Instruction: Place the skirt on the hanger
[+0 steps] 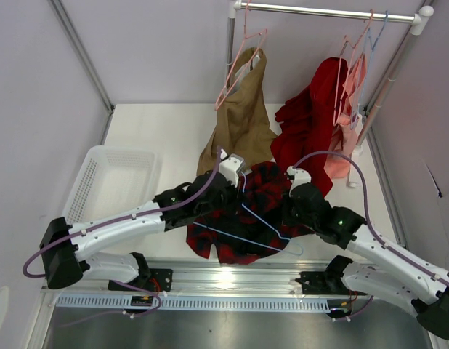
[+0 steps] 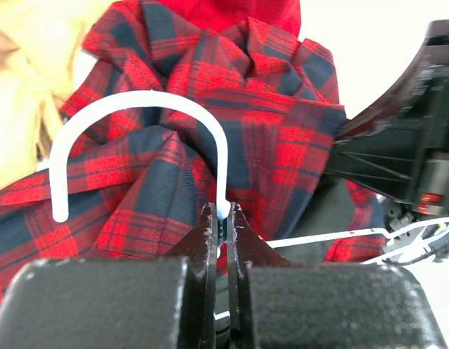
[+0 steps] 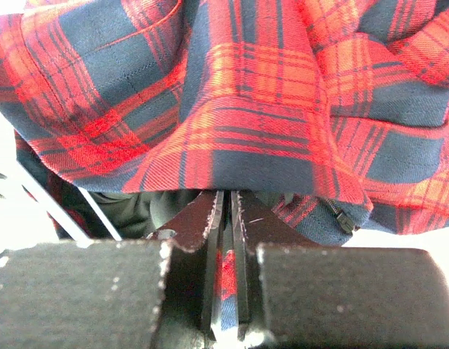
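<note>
The red and navy plaid skirt [image 1: 257,193] lies bunched on the table between my two arms. The light-blue wire hanger [image 1: 243,236] lies across it, with its triangle over the near part of the fabric. My left gripper [image 1: 241,178] is shut on the hanger's neck just below the hook [image 2: 137,102], the wire pinched between the fingertips [image 2: 210,218]. The skirt [image 2: 275,109] sits behind that hook. My right gripper [image 1: 288,195] is shut on a fold of the skirt [image 3: 246,109], and plaid cloth shows between its jaws. A stretch of hanger wire [image 3: 50,207] passes at the left of the right wrist view.
A white basket [image 1: 112,182] stands at the left. At the back, a rack rod [image 1: 326,10] carries a tan garment [image 1: 243,116] on a pink hanger [image 1: 243,62], a plain red garment [image 1: 312,123] and a pink garment [image 1: 349,131]. The rack's post [image 1: 373,109] slants down on the right.
</note>
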`<action>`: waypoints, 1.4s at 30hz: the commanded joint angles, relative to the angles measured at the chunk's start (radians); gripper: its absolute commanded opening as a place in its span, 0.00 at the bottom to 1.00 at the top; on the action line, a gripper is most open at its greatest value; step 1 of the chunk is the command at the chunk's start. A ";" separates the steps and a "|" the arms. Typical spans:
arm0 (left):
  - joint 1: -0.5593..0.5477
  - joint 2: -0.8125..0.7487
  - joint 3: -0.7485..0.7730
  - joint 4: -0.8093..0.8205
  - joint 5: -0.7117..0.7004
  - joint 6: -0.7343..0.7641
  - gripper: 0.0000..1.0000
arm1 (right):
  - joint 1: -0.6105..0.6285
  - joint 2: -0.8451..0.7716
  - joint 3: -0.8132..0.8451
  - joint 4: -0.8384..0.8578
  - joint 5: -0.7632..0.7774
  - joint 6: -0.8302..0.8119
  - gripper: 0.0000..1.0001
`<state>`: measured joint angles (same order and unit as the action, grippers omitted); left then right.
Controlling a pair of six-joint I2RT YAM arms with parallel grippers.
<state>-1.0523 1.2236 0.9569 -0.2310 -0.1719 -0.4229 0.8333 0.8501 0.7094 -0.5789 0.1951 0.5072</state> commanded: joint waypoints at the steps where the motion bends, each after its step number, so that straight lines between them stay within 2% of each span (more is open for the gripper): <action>1: 0.026 -0.029 0.039 -0.010 -0.037 -0.020 0.00 | -0.039 -0.045 0.018 -0.007 -0.029 0.031 0.07; 16: 0.063 -0.026 0.036 -0.054 -0.078 -0.074 0.00 | -0.155 -0.109 -0.076 0.047 -0.181 0.070 0.14; 20: 0.063 -0.021 0.036 -0.062 -0.086 -0.077 0.00 | -0.192 -0.131 -0.129 0.100 -0.246 0.094 0.20; 27: 0.063 -0.019 0.036 -0.074 -0.101 -0.080 0.00 | -0.266 -0.158 -0.211 0.178 -0.367 0.160 0.18; 31: 0.063 -0.022 0.036 -0.083 -0.116 -0.079 0.00 | -0.284 -0.177 -0.228 0.188 -0.370 0.180 0.25; 42: 0.063 -0.026 0.031 -0.094 -0.141 -0.079 0.00 | -0.330 -0.221 -0.241 0.179 -0.378 0.209 0.31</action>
<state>-0.9981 1.2228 0.9569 -0.3183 -0.2749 -0.4976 0.5163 0.6456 0.4740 -0.4297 -0.1680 0.6949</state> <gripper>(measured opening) 0.027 0.310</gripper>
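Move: Close below the left hand, which holds the blue hanger by its neck, lies the plaid skirt, its middle some 8 cm down, 4 cm to the right and 3 cm back. The hanger's right shoulder lies about 17 cm right and 13 cm back. From the right hand, which is at the skirt's raised edge, that shoulder is roughly 7 cm back and 4 cm right; the skirt's middle is 12 cm left, 4 cm ahead and a bit lower. Keeping its pinch on the hanger's neck, the left hand draws the hanger about 3 cm left and 2 cm forward, sinking slightly and turning some 10 degrees counter-clockwise. At the skirt's edge the right hand first rises and edges right, then dips back down to end about 2 cm lower, rolling its left side up some 20 degrees as its fingers part partway under the edge. ##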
